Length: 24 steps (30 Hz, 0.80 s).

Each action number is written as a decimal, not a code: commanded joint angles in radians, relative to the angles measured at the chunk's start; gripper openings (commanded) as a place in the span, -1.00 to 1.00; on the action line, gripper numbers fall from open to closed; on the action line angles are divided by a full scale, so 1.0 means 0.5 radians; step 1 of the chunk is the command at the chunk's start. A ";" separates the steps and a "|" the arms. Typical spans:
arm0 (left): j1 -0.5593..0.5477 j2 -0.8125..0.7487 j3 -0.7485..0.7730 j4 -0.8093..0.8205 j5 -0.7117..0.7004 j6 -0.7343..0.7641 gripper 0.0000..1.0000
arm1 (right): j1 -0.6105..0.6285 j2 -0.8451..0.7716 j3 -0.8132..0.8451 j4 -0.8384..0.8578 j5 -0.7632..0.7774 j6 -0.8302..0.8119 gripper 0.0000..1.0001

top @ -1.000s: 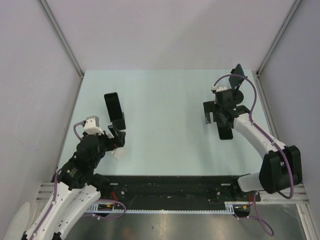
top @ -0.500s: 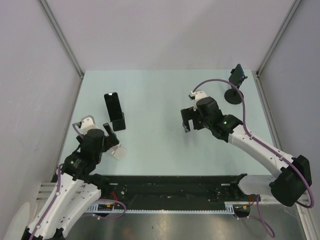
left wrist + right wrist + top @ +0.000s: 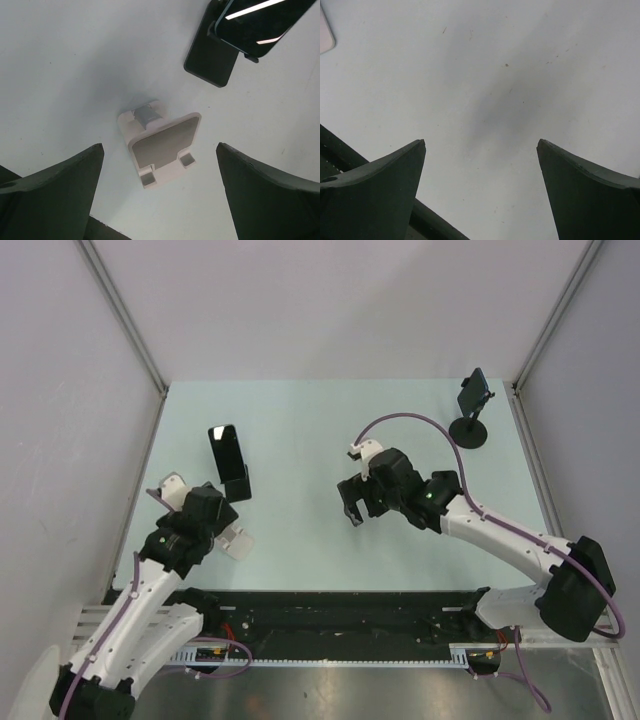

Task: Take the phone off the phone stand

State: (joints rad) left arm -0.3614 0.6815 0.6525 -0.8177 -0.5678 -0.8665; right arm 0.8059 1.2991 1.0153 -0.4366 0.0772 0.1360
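A black phone point(image 3: 222, 443) leans in a black phone stand point(image 3: 236, 486) at the left of the table. It also shows in the left wrist view point(image 3: 262, 17), with the stand's base point(image 3: 212, 60) below it. My left gripper point(image 3: 225, 520) is open and empty. It hovers over a small white stand point(image 3: 162, 142), nearer to me than the phone. My right gripper point(image 3: 355, 508) is open and empty over bare table at the middle; in the right wrist view point(image 3: 481, 141) only the table shows between its jaws.
A second black stand on a round base point(image 3: 470, 432) stands at the back right corner, with a dark holder point(image 3: 473, 392) on top. The white stand point(image 3: 237, 542) lies near the front left. Grey walls enclose the table on three sides.
My right arm has swung from the back right stand to the middle of the table. My left arm has drawn back a little towards the front left.
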 commanded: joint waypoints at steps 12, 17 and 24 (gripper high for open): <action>0.011 0.333 -0.084 0.215 -0.092 -0.322 0.99 | 0.014 0.052 -0.003 0.079 -0.136 -0.131 1.00; 0.011 0.379 -0.130 0.298 -0.095 -0.322 0.82 | 0.023 0.065 -0.015 0.097 -0.222 -0.143 0.99; 0.011 0.423 -0.145 0.353 -0.076 -0.289 0.34 | 0.073 0.098 -0.024 0.122 -0.243 -0.137 0.99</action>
State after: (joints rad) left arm -0.3614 0.8890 0.5842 -0.6785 -0.5957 -0.9943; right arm 0.8238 1.3373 1.0115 -0.4141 -0.0223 0.0761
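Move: The empty white phone stand is just below the open left fingers: its middle sits about 2 cm ahead of the hand, 1 cm to the right and some 6 cm down. The black stand, still carrying its phone, has its base roughly 15 cm ahead of this hand, 1 cm to the right and 8 cm lower. From the right hand, the white stand lies some 31 cm to the left, 2 cm back and 9 cm down. Down, with a slight reach forward, the left hand sinks about 4.5 cm onto the empty white stand, bringing its wide-open fingers to either side of the back plate. Near the end the fingers begin closing, by about a quarter of their opening, and come close to the plate's side edges. The free right hand, open, drifts about 2 cm left and slightly back. ##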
